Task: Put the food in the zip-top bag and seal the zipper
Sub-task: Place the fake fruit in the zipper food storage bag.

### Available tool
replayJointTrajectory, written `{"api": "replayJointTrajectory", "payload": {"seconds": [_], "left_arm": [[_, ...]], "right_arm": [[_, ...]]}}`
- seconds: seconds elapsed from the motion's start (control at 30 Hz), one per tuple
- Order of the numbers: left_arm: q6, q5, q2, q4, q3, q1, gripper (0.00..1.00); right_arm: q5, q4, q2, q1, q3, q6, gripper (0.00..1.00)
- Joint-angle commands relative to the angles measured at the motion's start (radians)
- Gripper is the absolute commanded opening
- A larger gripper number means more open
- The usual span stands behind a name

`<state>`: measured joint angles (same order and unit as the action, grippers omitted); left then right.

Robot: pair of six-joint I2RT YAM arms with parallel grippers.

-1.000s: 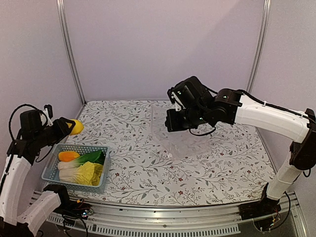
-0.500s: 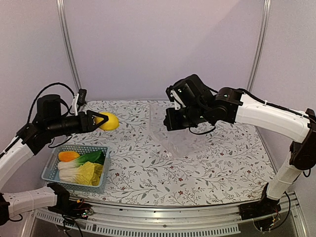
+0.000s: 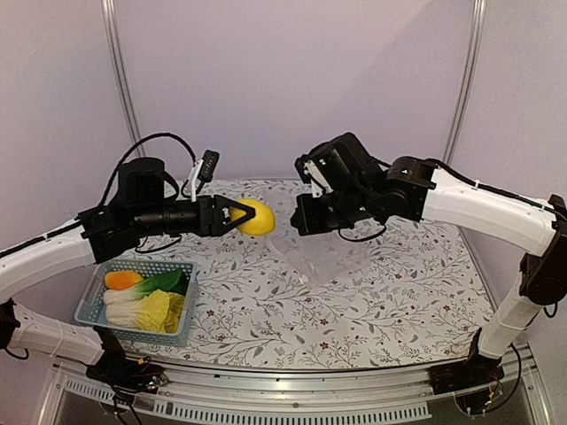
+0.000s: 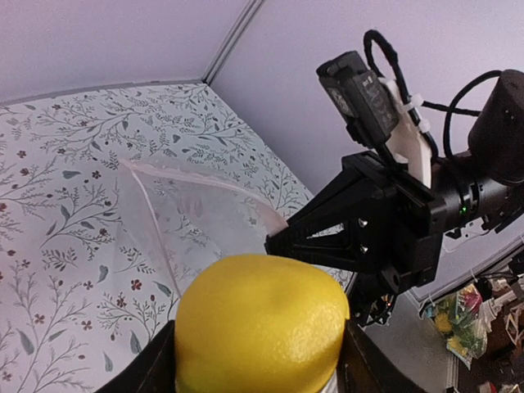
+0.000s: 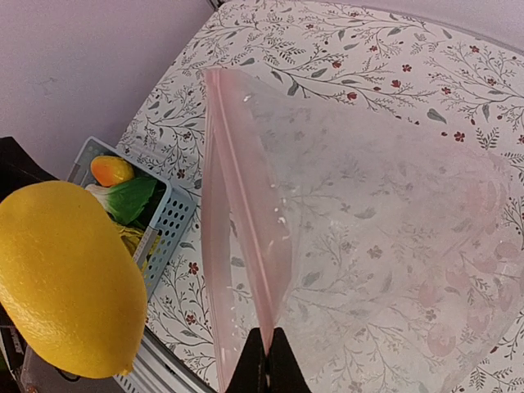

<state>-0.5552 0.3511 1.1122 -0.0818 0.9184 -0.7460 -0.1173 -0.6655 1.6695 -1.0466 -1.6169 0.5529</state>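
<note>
My left gripper [image 3: 244,216] is shut on the round yellow fruit [image 3: 257,218] and holds it in the air just left of the bag's mouth; the fruit [image 4: 262,323] fills the left wrist view between the fingers [image 4: 364,364]. My right gripper [image 3: 305,218] is shut on the mouth edge of the clear zip-top bag [image 3: 330,250], lifting it off the table. In the right wrist view the fingertips [image 5: 268,348] pinch the pinkish zipper strip [image 5: 246,214], and the mouth gapes toward the fruit [image 5: 70,278]. The orange fruit [image 3: 122,280], bok choy [image 3: 165,283] and napa cabbage [image 3: 158,311] lie in the basket.
The light-blue slotted basket [image 3: 147,264] stands at the near left of the floral tablecloth [image 3: 390,310]. Metal frame posts [image 3: 122,88] rise at the back corners. The rest of the bag [image 5: 385,246] sags down onto the cloth behind its raised mouth.
The left arm has swung right with the yellow fruit, from above the basket to just beside the bag's mouth. The right gripper has kept the bag raised, almost still.
</note>
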Motion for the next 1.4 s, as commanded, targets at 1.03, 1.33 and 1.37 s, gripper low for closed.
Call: {"api": "replayJointTrajectory", "payload": {"seconds": [1.03,1.33,1.37], "left_arm": [[-0.017,-0.170,0.350,-0.095,0.215,-0.141,0.71],[-0.018,-0.180,0.337,-0.094,0.202,-0.141,0.81],[-0.017,-0.182,0.334,-0.093,0.200,-0.141,0.80]], "right_arm": [[0.048,0.065,-0.029,-0.004,0.006,0.005,0.00],[0.041,0.064,-0.036,-0.004,0.018,0.009,0.00],[0.039,0.064,-0.036,-0.003,0.018,0.010,0.00]]}}
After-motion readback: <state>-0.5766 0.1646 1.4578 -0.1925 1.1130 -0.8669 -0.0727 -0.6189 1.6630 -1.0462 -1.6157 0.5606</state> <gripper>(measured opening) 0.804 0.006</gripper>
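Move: The yellow fruit is already in the left fingers. The bag's open mouth, where it must go, lies about 8 cm to the right, 3 cm ahead and 7 cm lower. The right fingertips, pinching the mouth's near edge, are some 11 cm to the right, 2 cm back and 4 cm below. The bag's closed end lies about 22 cm right, 5 cm ahead and 20 cm down. From the right hand, the mouth's middle is roughly 5 cm ahead, 3 cm left and 3 cm below. Bring the left gripper with the yellow fruit right and down to the bag's mouth, then ease it forward while still sinking, about 6 cm right, 7 cm down and 3 cm forward in all, tipping the fingers some 15 degrees further down. There spread the fingers to let go of the fruit, and stay at the mouth. Keep the right gripper pinching the pink edge, almost still. ##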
